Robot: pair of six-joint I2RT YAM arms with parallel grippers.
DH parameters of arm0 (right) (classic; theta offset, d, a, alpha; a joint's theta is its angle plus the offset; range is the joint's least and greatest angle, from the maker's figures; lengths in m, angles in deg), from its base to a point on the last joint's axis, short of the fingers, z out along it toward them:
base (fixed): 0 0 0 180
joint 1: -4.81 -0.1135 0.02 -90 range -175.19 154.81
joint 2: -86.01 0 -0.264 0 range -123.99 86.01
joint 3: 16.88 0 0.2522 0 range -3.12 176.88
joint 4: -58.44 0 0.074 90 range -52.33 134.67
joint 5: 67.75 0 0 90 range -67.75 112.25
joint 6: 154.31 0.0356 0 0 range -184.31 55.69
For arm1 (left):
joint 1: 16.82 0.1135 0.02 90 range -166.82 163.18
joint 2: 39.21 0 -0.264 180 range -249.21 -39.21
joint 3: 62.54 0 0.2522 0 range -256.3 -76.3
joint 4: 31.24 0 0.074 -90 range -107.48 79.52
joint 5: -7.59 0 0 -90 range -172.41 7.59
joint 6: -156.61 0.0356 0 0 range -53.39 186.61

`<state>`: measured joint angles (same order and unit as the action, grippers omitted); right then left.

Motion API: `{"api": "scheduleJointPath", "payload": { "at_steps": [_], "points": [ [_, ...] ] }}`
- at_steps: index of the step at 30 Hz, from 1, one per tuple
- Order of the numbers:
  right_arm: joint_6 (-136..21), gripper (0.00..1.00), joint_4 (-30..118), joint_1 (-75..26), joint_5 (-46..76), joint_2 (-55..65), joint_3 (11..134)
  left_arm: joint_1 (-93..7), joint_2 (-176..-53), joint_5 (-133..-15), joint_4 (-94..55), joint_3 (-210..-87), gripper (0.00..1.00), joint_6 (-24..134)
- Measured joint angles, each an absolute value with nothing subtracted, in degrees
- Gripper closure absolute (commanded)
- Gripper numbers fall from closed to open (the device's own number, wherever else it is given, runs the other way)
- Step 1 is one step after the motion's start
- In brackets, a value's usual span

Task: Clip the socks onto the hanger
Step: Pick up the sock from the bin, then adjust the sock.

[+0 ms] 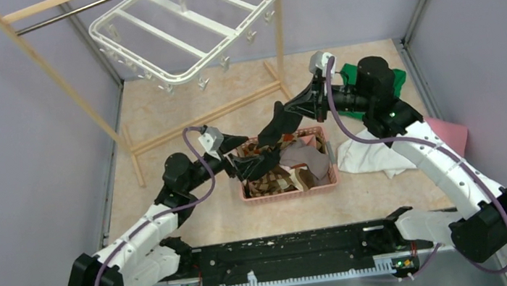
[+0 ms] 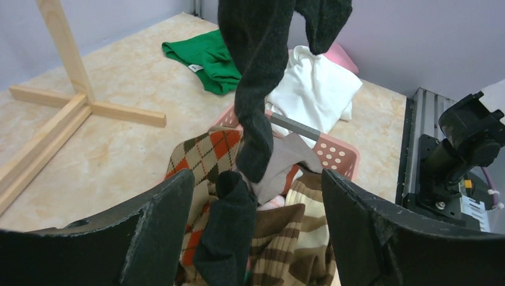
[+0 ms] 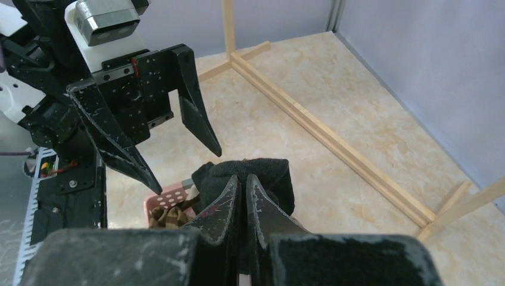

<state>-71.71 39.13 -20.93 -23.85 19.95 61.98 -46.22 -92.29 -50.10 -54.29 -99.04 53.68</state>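
Note:
My right gripper is shut on the top of a black sock. The sock hangs down toward the pink basket. In the left wrist view this black sock dangles between my spread fingers, its tip just above the pile. My left gripper is open low over the basket with nothing gripped. Under it lie another black sock, a brown striped sock and an argyle sock. The white hanger hangs at the back left from the rack's bar, its clips dangling.
The wooden rack stands at the back, its base bars on the table behind the basket. Green, white and pink cloths lie right of the basket. Purple walls enclose the table.

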Motion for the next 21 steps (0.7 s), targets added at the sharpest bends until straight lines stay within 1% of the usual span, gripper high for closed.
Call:
{"api": "scheduleJointPath", "payload": {
  "at_steps": [3, 5, 6, 7, 9, 11, 12, 18, 21],
  "points": [
    [-70.7, 1.00, 40.2, -20.9, -24.2, 20.0, 61.4, -48.1, -95.4, -50.2, -54.6, -101.2, 0.20, 56.6],
    [-70.4, 1.00, 40.5, -20.9, -24.4, 20.0, 61.0, -49.2, -97.1, -50.4, -55.1, -102.0, 0.27, 58.0],
    [-70.2, 1.00, 40.4, -20.9, -24.4, 20.0, 61.0, -49.5, -97.9, -50.4, -55.4, -102.3, 0.32, 58.5],
    [-70.1, 1.00, 40.5, -20.9, -24.4, 20.0, 61.0, -49.8, -98.9, -50.4, -55.6, -102.7, 0.42, 59.2],
    [-70.0, 1.00, 40.5, -20.9, -24.6, 20.0, 61.0, -50.2, -100.8, -50.3, -55.8, -103.5, 0.70, 60.0],
    [-70.0, 1.00, 40.4, -20.9, -24.6, 20.1, 61.0, -50.3, -102.7, -50.3, -55.8, -104.6, 0.93, 60.9],
    [-70.0, 1.00, 40.4, -20.9, -24.6, 20.1, 61.0, -50.4, -103.3, -50.3, -55.5, -105.2, 1.00, 61.2],
    [-73.0, 1.00, 37.3, -20.9, -24.9, 20.8, 61.0, -50.3, -101.6, -52.2, -51.4, -106.9, 1.00, 65.5],
    [-78.9, 1.00, 32.0, -20.9, -25.7, 22.1, 61.0, -50.4, -97.7, -54.6, -44.3, -108.6, 1.00, 70.4]
  ]
}}
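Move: The lower end of the dark sock hanging from the right hand is about 4 cm to the right of the open left hand, 2 cm ahead and roughly at its height. Another dark sock in the bin is some 5 cm right, level and 12 cm down; the bin's middle is about 12 cm right, level and 17 cm down. From the right hand, that hanging end is roughly 8 cm left, 1 cm back and 12 cm below. Left hand reaches about 3 cm right and forward, pinches the hanging sock's end, then lifts; right keeps hold. ##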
